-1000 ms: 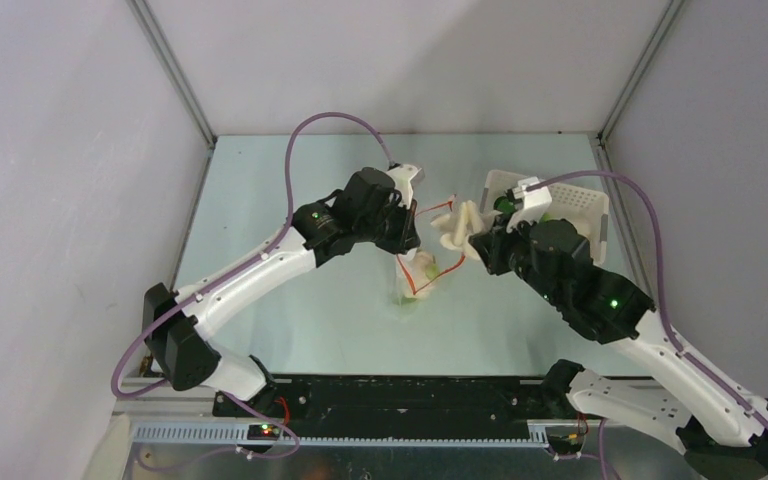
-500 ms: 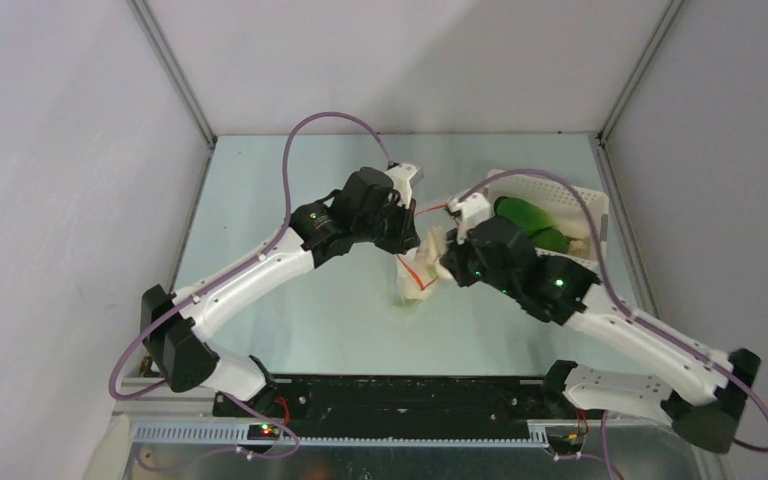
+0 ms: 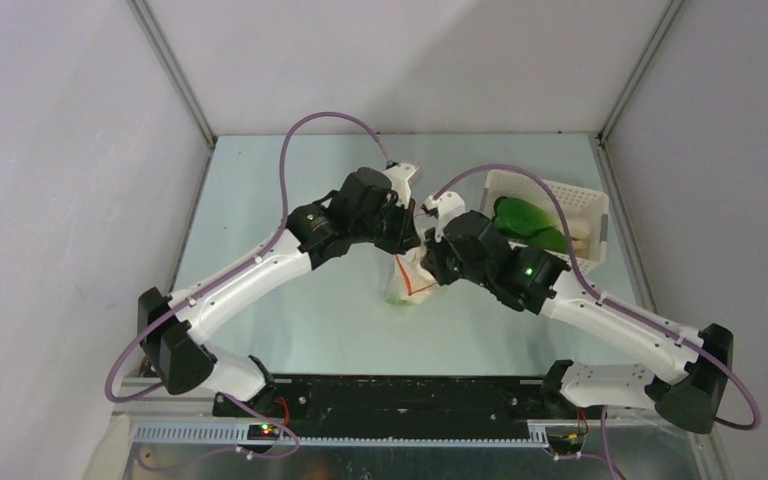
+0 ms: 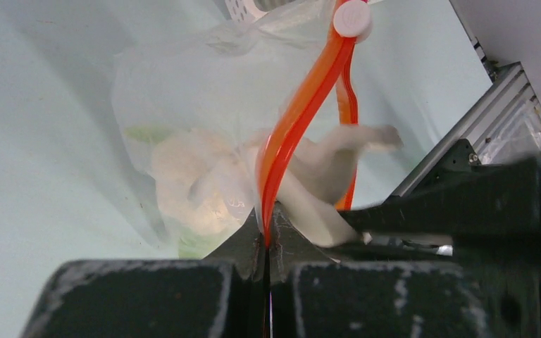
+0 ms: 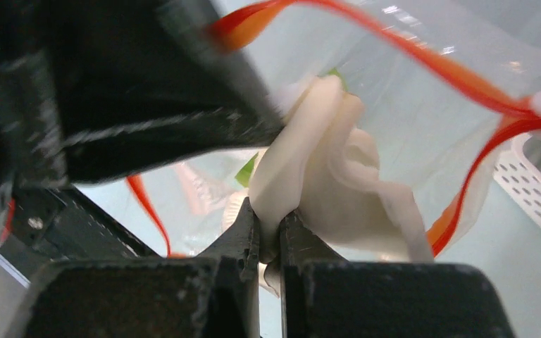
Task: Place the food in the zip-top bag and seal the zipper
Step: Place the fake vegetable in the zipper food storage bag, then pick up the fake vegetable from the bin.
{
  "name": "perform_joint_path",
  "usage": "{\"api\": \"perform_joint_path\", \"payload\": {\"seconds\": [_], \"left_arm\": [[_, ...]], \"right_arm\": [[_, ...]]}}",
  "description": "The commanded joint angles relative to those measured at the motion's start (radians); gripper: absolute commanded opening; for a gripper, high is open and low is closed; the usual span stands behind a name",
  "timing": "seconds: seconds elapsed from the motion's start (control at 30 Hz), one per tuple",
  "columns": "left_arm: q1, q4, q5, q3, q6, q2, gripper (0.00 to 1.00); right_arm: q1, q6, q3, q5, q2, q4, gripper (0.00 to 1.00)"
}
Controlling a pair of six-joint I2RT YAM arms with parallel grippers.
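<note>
The clear zip-top bag [image 3: 407,285] hangs at mid-table with its mouth open. My left gripper [image 4: 266,229] is shut on the orange-red zipper [image 4: 303,105] and holds that edge up. The zipper's white slider [image 4: 352,17] sits at the strip's far end. Inside the bag lie cream-white food [image 4: 190,183] and a bit of green. My right gripper [image 5: 270,218] is shut on another cream-white garlic-like piece [image 5: 324,162]. It holds this piece in the bag's mouth, inside the zipper loop [image 5: 423,60]. In the top view the right gripper [image 3: 428,268] is close beside the left gripper [image 3: 412,238].
A white perforated basket [image 3: 570,195] stands at the back right with green leafy food [image 3: 525,222] in it. Its corner [image 5: 535,190] shows in the right wrist view. Grey walls enclose the table on three sides. The left gripper's black body [image 5: 148,91] crowds the bag mouth.
The right arm has swung left from beside the basket to the bag's mouth, carrying the white piece. The left gripper has kept its hold on the zipper.
</note>
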Motion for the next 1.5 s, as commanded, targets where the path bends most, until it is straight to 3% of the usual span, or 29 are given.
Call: {"api": "perform_joint_path", "payload": {"seconds": [0.0, 0.27, 0.33, 0.5, 0.63, 0.77, 0.93, 1.07, 1.2, 1.33, 1.47], "left_arm": [[-0.014, 0.062, 0.083, -0.010, -0.026, -0.065, 0.00], [-0.016, 0.091, 0.111, -0.043, -0.030, -0.080, 0.00], [-0.016, 0.090, 0.105, -0.042, -0.031, -0.080, 0.00], [-0.016, 0.099, 0.095, -0.045, -0.037, -0.079, 0.00], [-0.016, 0.100, 0.087, -0.047, -0.044, -0.076, 0.00], [-0.015, 0.097, 0.069, -0.050, -0.047, -0.075, 0.00], [-0.015, 0.089, 0.044, -0.050, -0.040, -0.081, 0.00], [-0.013, 0.090, 0.034, -0.048, -0.035, -0.080, 0.00], [-0.009, 0.088, 0.037, -0.041, -0.034, -0.071, 0.00], [-0.002, 0.085, 0.019, -0.050, -0.035, -0.074, 0.00], [-0.001, 0.110, 0.016, -0.071, -0.025, -0.090, 0.00]], "right_arm": [[-0.067, 0.150, 0.031, -0.047, 0.002, 0.134, 0.02], [-0.151, 0.296, 0.020, -0.118, 0.052, 0.110, 0.13], [-0.141, 0.275, 0.020, -0.133, 0.056, 0.117, 0.21], [-0.127, 0.214, 0.019, -0.157, 0.038, 0.105, 0.61], [-0.128, 0.187, 0.020, -0.151, -0.005, 0.079, 0.73], [-0.128, 0.147, 0.020, -0.159, -0.069, 0.065, 0.78], [-0.175, 0.095, 0.006, -0.110, -0.176, 0.054, 0.99], [-0.302, 0.042, -0.066, -0.078, -0.252, 0.096, 0.99], [-0.568, -0.072, -0.118, -0.179, -0.255, 0.138, 0.99], [-0.761, -0.265, -0.124, -0.265, -0.134, 0.149, 1.00], [-0.852, -0.531, -0.122, -0.346, 0.026, 0.203, 0.99]]}}
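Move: The right gripper already has the white vegetable at the bag's mouth; the food-filled pocket it goes into lies about 5 cm back, 4 cm to the left and 8 cm below. The white basket is some 12 cm ahead and 28 cm to the right, roughly 15 cm lower, with the green vegetable in its left half, 11 cm ahead and 24 cm right. For the left gripper, pinching the mouth's edge, the pocket is about 8 cm back, straight across and 8 cm below. Push the right gripper about 3 cm forward in the bag's mouth, turning slightly clockwise, then open wide and let go of the white vegetable. Lift clear some 8 cm and swing right and forward to the basket, about 20 cm right overall, sinking again. Keep the left gripper shut on the bag's edge, easing it back about 2.5 cm, then partly forward again. ##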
